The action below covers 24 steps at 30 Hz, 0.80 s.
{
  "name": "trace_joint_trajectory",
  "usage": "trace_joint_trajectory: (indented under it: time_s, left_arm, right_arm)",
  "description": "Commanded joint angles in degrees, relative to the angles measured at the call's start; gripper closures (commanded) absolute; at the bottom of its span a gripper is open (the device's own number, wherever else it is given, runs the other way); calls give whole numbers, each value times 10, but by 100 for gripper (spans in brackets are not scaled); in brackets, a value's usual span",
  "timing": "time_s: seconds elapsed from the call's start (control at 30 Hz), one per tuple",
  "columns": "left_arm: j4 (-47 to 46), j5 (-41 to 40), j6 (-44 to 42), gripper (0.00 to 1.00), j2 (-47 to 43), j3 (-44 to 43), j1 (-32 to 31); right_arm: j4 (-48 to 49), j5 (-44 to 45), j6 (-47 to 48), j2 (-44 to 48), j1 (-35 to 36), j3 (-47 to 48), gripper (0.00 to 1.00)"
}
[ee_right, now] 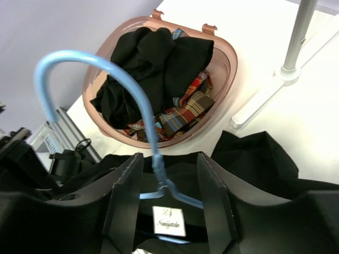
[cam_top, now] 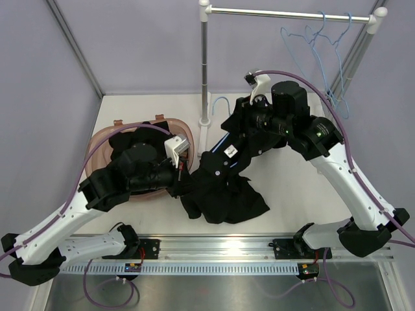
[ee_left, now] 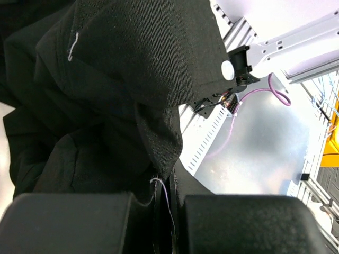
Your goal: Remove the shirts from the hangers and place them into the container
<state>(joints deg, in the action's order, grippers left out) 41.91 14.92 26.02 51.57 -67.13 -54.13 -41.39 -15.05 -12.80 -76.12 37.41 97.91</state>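
Note:
A black shirt is held up above the table, its collar and white label lifted on a light-blue hanger. My right gripper stands open, one finger on each side of the hanger's neck, apart from it. The hook points toward the rail post. My left gripper is shut on a fold of that black shirt beside the container. The pinkish tub holds a black shirt and a plaid shirt.
Two bare blue hangers hang at the right end of the white-and-metal rail. The rail's post and foot stand just right of the tub. An aluminium frame runs along the near edge.

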Motion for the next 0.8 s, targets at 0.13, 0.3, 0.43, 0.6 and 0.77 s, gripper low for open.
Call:
trace_joint_trajectory:
  time_s: [0.13, 0.3, 0.43, 0.6, 0.77]
  left_arm:
    - [-54, 21, 1, 95, -22, -5, -4]
    - [-68, 4, 8, 44, -27, 10, -4]
    - [-68, 2, 6, 31, -32, 36, -5]
    - [-75, 3, 14, 31, -38, 71, -5]
    - [-66, -13, 15, 30, -50, 84, -5]
  right_arm:
    - [27, 26, 6, 5, 7, 7, 100]
    - [44, 85, -12, 33, 10, -18, 100]
    - [35, 101, -18, 50, 10, -13, 100]
    - [8, 106, -16, 60, 11, 17, 100]
    - [-29, 137, 2, 68, 10, 46, 100]
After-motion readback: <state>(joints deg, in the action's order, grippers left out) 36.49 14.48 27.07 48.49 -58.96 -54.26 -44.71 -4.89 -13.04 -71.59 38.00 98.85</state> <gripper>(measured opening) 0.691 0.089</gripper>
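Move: The blue hanger's neck stands between the right hand's open fingers, within about a centimetre. The shirt's white collar label is some 4 cm back and 4 cm below it, the rack post's foot some 22 cm ahead and 6 cm left, the container about 10 cm ahead, 27 cm left, both far below. From the left hand, still pinching black cloth, the container lies roughly 22 cm ahead and 18 cm left, 26 cm down; the hanger neck is 16 cm ahead, 9 cm right, 9 cm higher. The right fingers shut on the hanger's neck and keep it pinched, while the hand dips slightly, then goes about 3.5 cm to the right, rising a couple of centimetres and turning some 10 degrees clockwise. The left fingers open wide, letting go of their pinch on the black shirt; that hand lifts about 1.5 cm, then sinks to end 3 cm lower than it began. ##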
